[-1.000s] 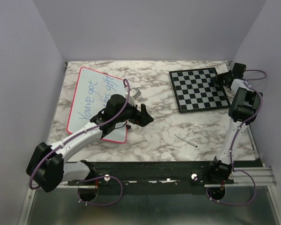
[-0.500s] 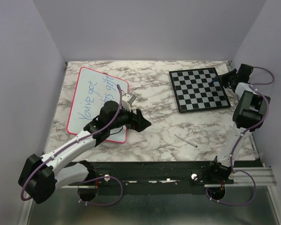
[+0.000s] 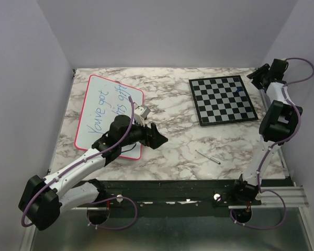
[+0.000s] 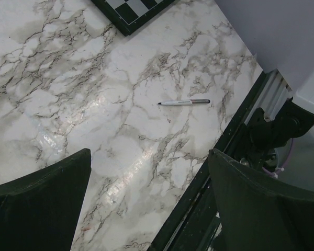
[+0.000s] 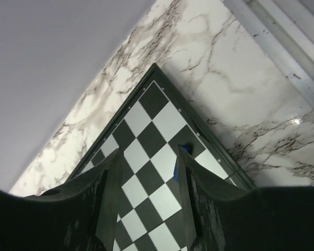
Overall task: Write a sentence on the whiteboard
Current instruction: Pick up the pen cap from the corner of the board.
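The whiteboard [image 3: 98, 83] lies flat at the table's left, pink-rimmed. On it stands the sentence [image 3: 98, 112], blue handwriting in two lines; my left arm covers part of the second line. My left gripper [image 3: 158, 137] hovers just right of the board's near corner, open wide [image 4: 149, 204] over bare marble. A white pen [image 3: 208, 157] [image 4: 183, 102] lies on the table to its right. My right gripper [image 3: 256, 78] is raised at the far right corner. Its jaws [image 5: 148, 151] are open and empty above the chessboard.
A grey-and-black chessboard [image 3: 222, 99] [image 5: 146, 157] sits at the far right, with a small blue object [image 3: 239, 91] [image 5: 182, 151] on it, partly behind my right finger. The black base rail [image 4: 235, 141] runs along the near edge. Walls close in on three sides.
My right gripper has opened and risen off the chessboard toward the far right corner, leaving the small blue object there. My left arm has drawn back slightly toward the near edge.
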Controlling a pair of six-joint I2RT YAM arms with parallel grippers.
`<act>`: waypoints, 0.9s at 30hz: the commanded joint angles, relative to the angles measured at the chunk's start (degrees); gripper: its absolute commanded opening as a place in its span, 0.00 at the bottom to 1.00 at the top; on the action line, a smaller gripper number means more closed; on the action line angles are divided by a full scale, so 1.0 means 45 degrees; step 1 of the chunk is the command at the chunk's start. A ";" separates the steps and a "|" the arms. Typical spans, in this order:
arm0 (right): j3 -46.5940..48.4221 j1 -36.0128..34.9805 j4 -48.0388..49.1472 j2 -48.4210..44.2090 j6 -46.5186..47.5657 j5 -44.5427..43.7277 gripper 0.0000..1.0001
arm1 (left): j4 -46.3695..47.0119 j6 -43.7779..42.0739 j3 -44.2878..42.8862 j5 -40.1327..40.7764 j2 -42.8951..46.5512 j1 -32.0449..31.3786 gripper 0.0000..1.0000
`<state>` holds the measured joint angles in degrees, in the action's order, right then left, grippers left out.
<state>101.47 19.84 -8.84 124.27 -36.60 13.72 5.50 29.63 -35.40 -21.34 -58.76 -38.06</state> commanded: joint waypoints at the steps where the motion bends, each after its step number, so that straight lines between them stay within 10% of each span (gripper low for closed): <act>1: 0.1413 -0.0306 -0.2113 0.0958 0.1082 -0.1777 0.53 | 0.0243 -0.0216 0.0093 0.0192 0.0109 -0.0076 0.99; 27: 0.4989 -0.1185 -0.5788 0.3731 0.1414 -0.3399 0.48 | -0.0479 -0.0939 -0.0161 0.0466 0.0207 -0.0057 0.99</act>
<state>120.84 14.79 -31.77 138.30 -31.68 0.93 3.95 26.61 -35.20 -20.14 -58.35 -38.11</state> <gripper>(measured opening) 0.492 0.985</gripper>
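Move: The blue pen cap lies on the chessboard near its far right part, some 11 cm below the right hand, about 3 cm to its left and roughly level with it fore and aft. The board's far right corner is about 10 cm ahead of the right hand, level sideways; the chessboard's middle is about 6 cm back and 13 cm left. From the left hand, the cap is some 37 cm ahead, 51 cm right and 16 cm below. The pen cap on the chessboard is what the right hand sinks to, going down about 7.5 cm with the fingers kept half open. On the way the hand edges slightly forward, then eases back as far, ending a little farther left, while the wrist tips some 20 degrees further down so that the fingertips come close over the cap. ##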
